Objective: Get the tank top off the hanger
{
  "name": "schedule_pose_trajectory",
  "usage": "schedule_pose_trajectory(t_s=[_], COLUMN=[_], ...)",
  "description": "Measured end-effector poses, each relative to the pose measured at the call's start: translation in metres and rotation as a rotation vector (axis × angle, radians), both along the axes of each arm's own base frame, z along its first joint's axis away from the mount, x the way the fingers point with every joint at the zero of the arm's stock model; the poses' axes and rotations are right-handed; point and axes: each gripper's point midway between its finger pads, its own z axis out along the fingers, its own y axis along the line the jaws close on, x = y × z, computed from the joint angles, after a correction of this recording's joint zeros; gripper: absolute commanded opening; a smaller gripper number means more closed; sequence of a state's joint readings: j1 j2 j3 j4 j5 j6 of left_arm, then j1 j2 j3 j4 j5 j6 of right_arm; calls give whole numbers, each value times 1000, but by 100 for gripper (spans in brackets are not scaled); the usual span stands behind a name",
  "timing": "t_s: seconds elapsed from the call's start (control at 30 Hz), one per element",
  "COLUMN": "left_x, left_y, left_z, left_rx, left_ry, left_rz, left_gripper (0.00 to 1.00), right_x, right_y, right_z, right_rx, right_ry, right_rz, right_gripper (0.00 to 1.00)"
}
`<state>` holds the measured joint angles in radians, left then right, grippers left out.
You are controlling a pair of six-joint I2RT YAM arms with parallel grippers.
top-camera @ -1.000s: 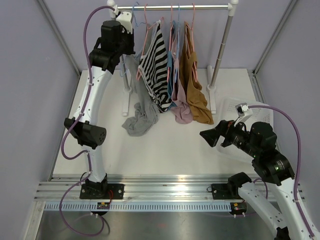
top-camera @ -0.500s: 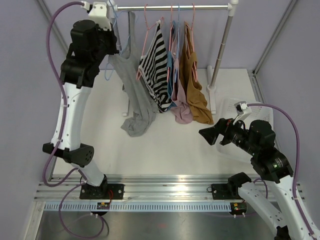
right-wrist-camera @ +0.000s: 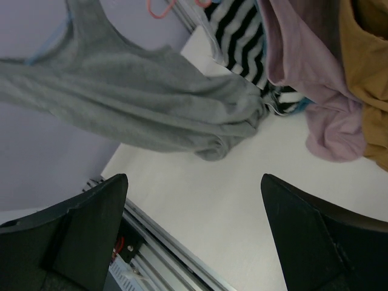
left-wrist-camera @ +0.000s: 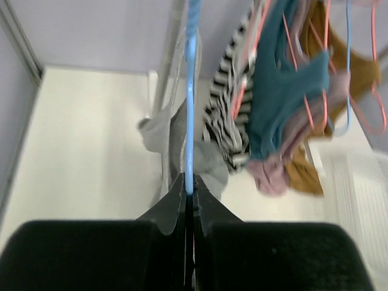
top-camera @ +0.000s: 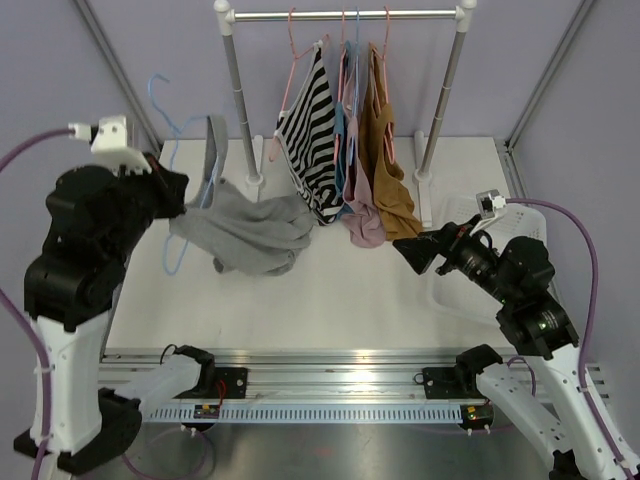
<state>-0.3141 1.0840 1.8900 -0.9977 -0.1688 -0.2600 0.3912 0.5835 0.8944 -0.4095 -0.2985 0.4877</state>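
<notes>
A grey tank top point(top-camera: 250, 225) hangs on a light blue hanger point(top-camera: 165, 112), clear of the rail and to the left of the rack's left post. My left gripper point(top-camera: 176, 196) is shut on the hanger's wire. The left wrist view shows the blue hanger point(left-wrist-camera: 191, 91) pinched between the left gripper's point(left-wrist-camera: 189, 183) closed fingers, with the tank top point(left-wrist-camera: 203, 160) drooping beyond. The shirt's lower end rests on the table. My right gripper point(top-camera: 405, 248) is open, right of the tank top and apart from it. In the right wrist view the tank top point(right-wrist-camera: 133, 103) stretches above the empty right gripper point(right-wrist-camera: 193, 177).
The clothes rack point(top-camera: 345, 14) stands at the back with a striped top point(top-camera: 312, 140), a pink garment point(top-camera: 362, 220) and a brown one point(top-camera: 392, 185) on hangers. Its left post point(top-camera: 238, 100) is beside the tank top. A white basket point(top-camera: 530, 230) sits at the right.
My left arm has lifted the blue hanger with the tank top off the rail and swung it left and toward the near side. The right gripper edged slightly toward the rack, still open.
</notes>
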Motion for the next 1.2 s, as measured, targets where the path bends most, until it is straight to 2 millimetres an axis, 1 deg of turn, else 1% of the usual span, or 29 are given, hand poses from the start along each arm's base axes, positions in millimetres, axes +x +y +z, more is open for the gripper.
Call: schedule_pose_trajectory(t_s=[0.03, 0.07, 0.13, 0.17, 0.27, 0.37, 0.43, 0.5, 0.57, 0.63, 0.67, 0.7, 0.8, 0.83, 0.87, 0.9, 0.93, 1.0, 1.03, 1.07, 1.13, 1.17, 1.2], left_x=[-14, -27, -54, -64, -87, -106, -118, -130, -137, -142, -143, -143, -143, -143, -143, -143, -143, -144, -144, -144, -144, -144, -144], left_y=[-2, -3, -11, -15, -31, -48, -63, -75, -82, -87, -89, -90, -94, -95, -96, -97, -98, -100, -100, -101, -101, -101, -101], left_z=[-17, -31, -62, -77, -115, -146, -162, -178, -188, -193, -194, -192, -187, -184, -183, -181, -180, -176, -175, -174, -174, -174, -174], left_rx=[-8, -23, -48, -59, -82, -105, -132, -164, -187, -205, -211, -217, -226, -230, -233, -236, -238, -244, -246, -247, -247, -247, -247], left_ry=[32, 45, 84, 106, 177, 249, 282, 320, 347, 360, 362, 358, 337, 328, 322, 318, 312, 301, 296, 291, 290, 291, 291], left_rz=[-27, -54, -132, -170, -283, -410, -513, -599, -651, -688, -703, -715, -742, -750, -757, -762, -769, -782, -788, -791, -792, -792, -792], left_gripper=[0, 0, 0, 0, 0, 0, 0, 0, 0, 0, 0, 0, 0, 0, 0, 0, 0, 0, 0, 0, 0, 0, 0], right_x=[0, 0, -1, -1, 3, 8, 6, -4, -20, -29, -29, -26, -7, 0, 7, 11, 16, 23, 27, 29, 33, 34, 35], right_y=[4, 9, 20, 26, 43, 56, 71, 90, 114, 134, 142, 148, 163, 167, 171, 175, 177, 182, 183, 183, 184, 183, 182], right_z=[2, 2, -5, -10, -34, -65, -87, -100, -104, -105, -104, -101, -93, -93, -94, -95, -97, -101, -104, -106, -108, -109, -109], right_rx=[24, 40, 83, 106, 175, 224, 221, 194, 157, 111, 92, 80, 44, 30, 14, 2, -10, -33, -47, -59, -75, -82, -86], right_ry=[-10, -15, -3, 5, 75, 181, 247, 275, 263, 232, 213, 191, 144, 134, 127, 122, 117, 112, 109, 105, 97, 93, 88], right_rz=[21, 42, 101, 132, 202, 231, 252, 285, 338, 354, 352, 338, 268, 243, 222, 207, 194, 174, 163, 155, 141, 135, 129], right_gripper=[99, 99, 100, 99, 99, 99, 99, 98, 97, 94, 91, 87, 84, 79, 78, 74, 68, 59, 51, 32, 20, 5, 0])
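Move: The tank top still hangs from the blue hanger in the left hand. Its middle lies some 31 cm left and 8 cm ahead of the right hand, about 8 cm lower. From the left hand it is roughly 7 cm right, 3 cm ahead and 23 cm below. The striped top hangs about 22 cm ahead and 19 cm left of the right hand, the pink top 22 cm ahead and 9 cm left, both a little below. Down, back and to the right, roughly 17, 14 and 10 cm, the left hand brings the hanger towards the right hand, turning clockwise some 45 degrees and keeping its grip. The open right hand sweeps about 18 cm left and 11 cm down to the draped tank top, ends by reaching forward, and closes, pinching the cloth where it sits over the hanger. ##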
